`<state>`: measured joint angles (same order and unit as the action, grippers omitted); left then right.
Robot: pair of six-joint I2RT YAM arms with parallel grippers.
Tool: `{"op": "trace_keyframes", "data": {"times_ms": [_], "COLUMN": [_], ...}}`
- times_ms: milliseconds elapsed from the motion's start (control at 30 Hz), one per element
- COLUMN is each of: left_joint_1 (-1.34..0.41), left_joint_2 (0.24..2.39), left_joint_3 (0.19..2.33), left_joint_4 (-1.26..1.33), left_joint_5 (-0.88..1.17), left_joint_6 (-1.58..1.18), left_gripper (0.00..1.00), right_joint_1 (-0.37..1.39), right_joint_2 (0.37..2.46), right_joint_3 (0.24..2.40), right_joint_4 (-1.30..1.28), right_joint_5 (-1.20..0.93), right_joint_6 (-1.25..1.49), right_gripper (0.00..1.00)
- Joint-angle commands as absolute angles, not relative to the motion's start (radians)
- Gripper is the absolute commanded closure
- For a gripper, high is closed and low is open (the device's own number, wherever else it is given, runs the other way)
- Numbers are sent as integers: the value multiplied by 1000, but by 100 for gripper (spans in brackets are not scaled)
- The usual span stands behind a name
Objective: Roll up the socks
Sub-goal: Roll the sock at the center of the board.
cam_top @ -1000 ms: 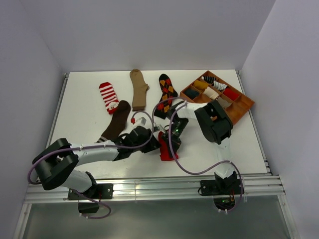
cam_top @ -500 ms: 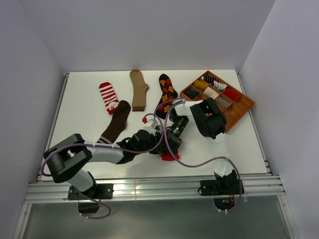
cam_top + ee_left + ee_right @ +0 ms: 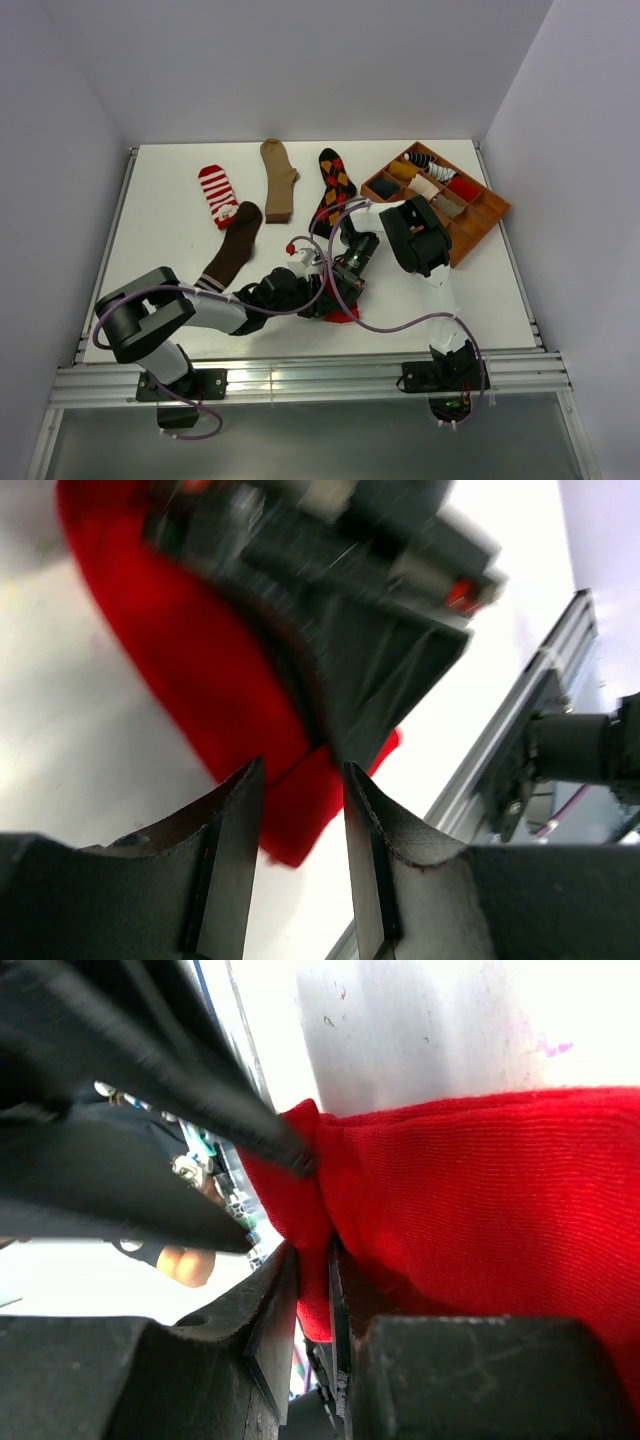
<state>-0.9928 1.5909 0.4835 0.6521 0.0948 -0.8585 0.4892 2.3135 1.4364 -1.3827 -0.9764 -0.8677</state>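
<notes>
A red sock point(image 3: 341, 312) lies bunched on the white table between the two arms. My right gripper point(image 3: 312, 1278) is shut on a fold of the red sock point(image 3: 480, 1200), seen from above at the right gripper point(image 3: 347, 283). My left gripper point(image 3: 303, 780) is open, its tips over the red sock's point(image 3: 220, 700) end, with nothing between the fingers. From above the left gripper point(image 3: 318, 297) is right beside the right one. Flat at the back lie a red-white striped sock point(image 3: 217, 193), a tan sock point(image 3: 277, 178), a dark brown sock point(image 3: 232, 245) and a black argyle sock point(image 3: 335, 185).
A brown wooden compartment tray point(image 3: 487, 213) with rolled socks stands at the back right. The metal rail point(image 3: 300, 375) runs along the table's near edge, close in front of the red sock. Purple cables loop around both arms.
The left arm has reached further right, up to the red sock. The red sock, stretched out a second ago, still lies about where it was, mostly hidden by the grippers. The right gripper keeps its hold.
</notes>
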Motion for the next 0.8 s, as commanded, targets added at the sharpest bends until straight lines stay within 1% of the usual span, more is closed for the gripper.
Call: {"op": "trace_keyframes", "data": {"times_ms": [0,333,500,567,600,700,733,767], "left_joint_1": [-999,-999,-997,-997,-997,-997,-997,-997], "left_joint_2": [1617,1667,1652,1654,1655,1666,1672,1677], "left_joint_3": [460,488,488,497,503,525,537,549], "left_joint_4": [727,758,726,691,675,606,588,559], "left_joint_5": [118,225,248,252,252,250,255,247], "left_joint_6": [-841,-833,-844,-853,-856,-873,-876,-887], "left_gripper": [57,57,57,59,61,73,80,85], "right_joint_1": [477,468,459,459,459,459,459,459], "right_joint_2": [2339,2342,2338,2336,2335,2326,2322,2318], "right_joint_3": [1462,1454,1450,1450,1447,1439,1436,1433], "right_joint_4": [-1336,-1316,-1295,-1287,-1284,-1263,-1244,-1238], "right_joint_5": [-933,-925,-917,-914,-911,-897,-891,-888], "right_joint_6": [-879,-848,-824,-816,-810,-789,-782,-776], "right_gripper": [78,78,79,79,79,78,78,78]}}
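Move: The folded near end of the red sock, already pinched in the right fingers, lies about 2 cm back, 1 cm right and 2 cm below the left hand's open fingers. From the right hand this end is at its fingertips, its free part 2 cm or so to the left. The argyle sock lies about 28 cm ahead of the left hand, 1 cm right; the striped brown sock some 16 cm ahead, 23 cm left; both roughly 4 cm lower. Down first, by about 1.5 cm, then back about as far just above the board, the left hand brings its open fingers astride the red sock's folded end beside the right fingertips; only at the last do they close and pinch the cloth. The right hand all but stays in place and keeps its pinch, rolling a few degrees and easing slightly right. ##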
